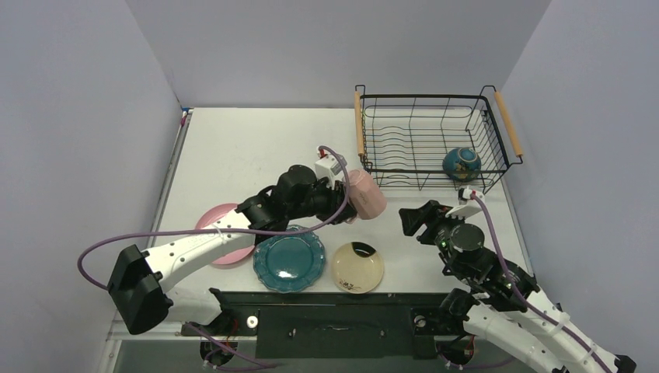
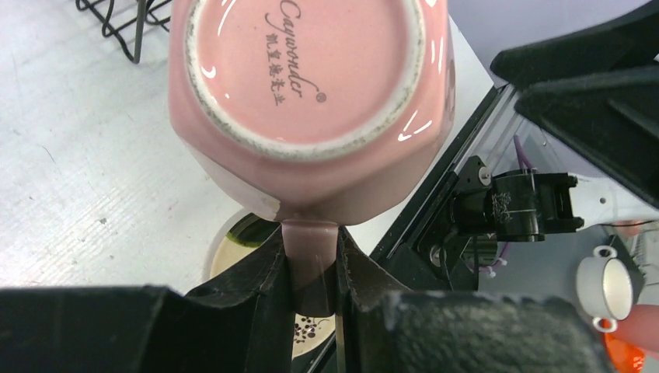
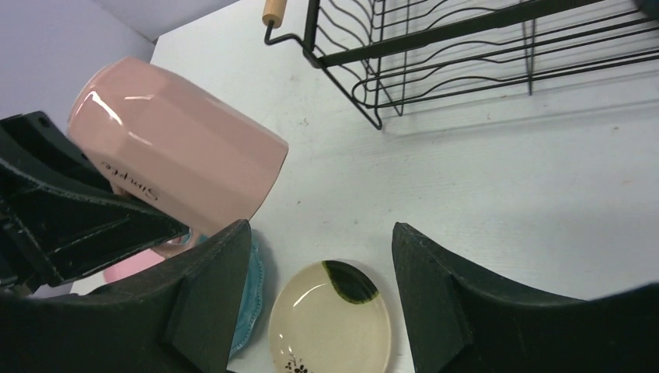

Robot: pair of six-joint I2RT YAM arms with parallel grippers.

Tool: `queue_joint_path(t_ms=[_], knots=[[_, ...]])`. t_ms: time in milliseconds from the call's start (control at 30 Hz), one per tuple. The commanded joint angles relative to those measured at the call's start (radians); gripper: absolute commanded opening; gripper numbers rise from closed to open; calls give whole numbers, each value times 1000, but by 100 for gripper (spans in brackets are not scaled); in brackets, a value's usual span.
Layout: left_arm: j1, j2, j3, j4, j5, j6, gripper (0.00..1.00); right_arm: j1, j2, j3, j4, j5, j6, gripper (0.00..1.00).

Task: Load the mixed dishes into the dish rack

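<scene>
My left gripper (image 1: 347,196) (image 2: 311,242) is shut on the handle of the pink cup (image 1: 367,194) (image 2: 311,101) (image 3: 179,148) and holds it tilted above the table, in front of the dish rack's near left corner. A dark-teal bowl (image 1: 461,164) sits in the rack's near right corner. On the table near the front lie the pink plate (image 1: 216,214), partly under my left arm, the teal scalloped plate (image 1: 289,260) (image 3: 252,295) and the cream dish (image 1: 358,267) (image 3: 330,318). My right gripper (image 1: 412,224) (image 3: 320,229) is open and empty, right of the cup and above the cream dish.
Grey walls enclose the table at the back and on both sides. The black mounting bar (image 1: 326,307) with both arm bases runs along the near edge. The rack's wooden handles (image 1: 360,123) stick up at its left and right ends.
</scene>
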Motion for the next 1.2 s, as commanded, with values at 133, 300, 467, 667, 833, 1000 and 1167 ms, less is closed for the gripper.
queue_joint_path(t_ms=[133, 300, 467, 667, 833, 1000, 1167], knots=[[-56, 26, 219, -5, -116, 194, 0, -1, -18, 169, -272, 242, 76, 62], [-75, 87, 311, -51, -87, 266, 0, -1, -16, 217, -322, 238, 47, 63], [-77, 131, 393, -173, -15, 387, 0, -1, 32, 298, -326, 148, -33, 64], [-106, 148, 364, -136, -41, 372, 0, -1, 53, 301, -357, 189, 17, 63], [-136, 178, 383, -125, -34, 355, 0, -1, 54, 294, -360, 158, 28, 63], [-134, 196, 411, -159, 54, 209, 0, -1, 43, 281, -360, 155, 40, 63], [-69, 117, 266, 147, 246, -105, 0, -2, 53, 271, -338, 106, 55, 63]])
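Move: The pink mug hangs by its handle in the left fingers, its body about 3 cm ahead and 4 cm right of them; from the open right gripper it is some 6 cm ahead and 14 cm left, near level. That gripper stands roughly 19 cm right and 3 cm back of the left hand. The cream plate is 4 cm back, 4 cm right and 20 cm below the left hand; the dish rack's middle lies 28 cm ahead, 25 cm right, 15 cm lower. The pink mug, still pinched by its handle, is carried by the left hand about 5 cm right and 3 cm back, first rising some 3.5 cm and then sinking again, with a 15-degree clockwise turn. The empty right gripper stays open and draws off about 5 cm to the right, then lifts roughly 4 cm, so the mug trails it without any touch. ##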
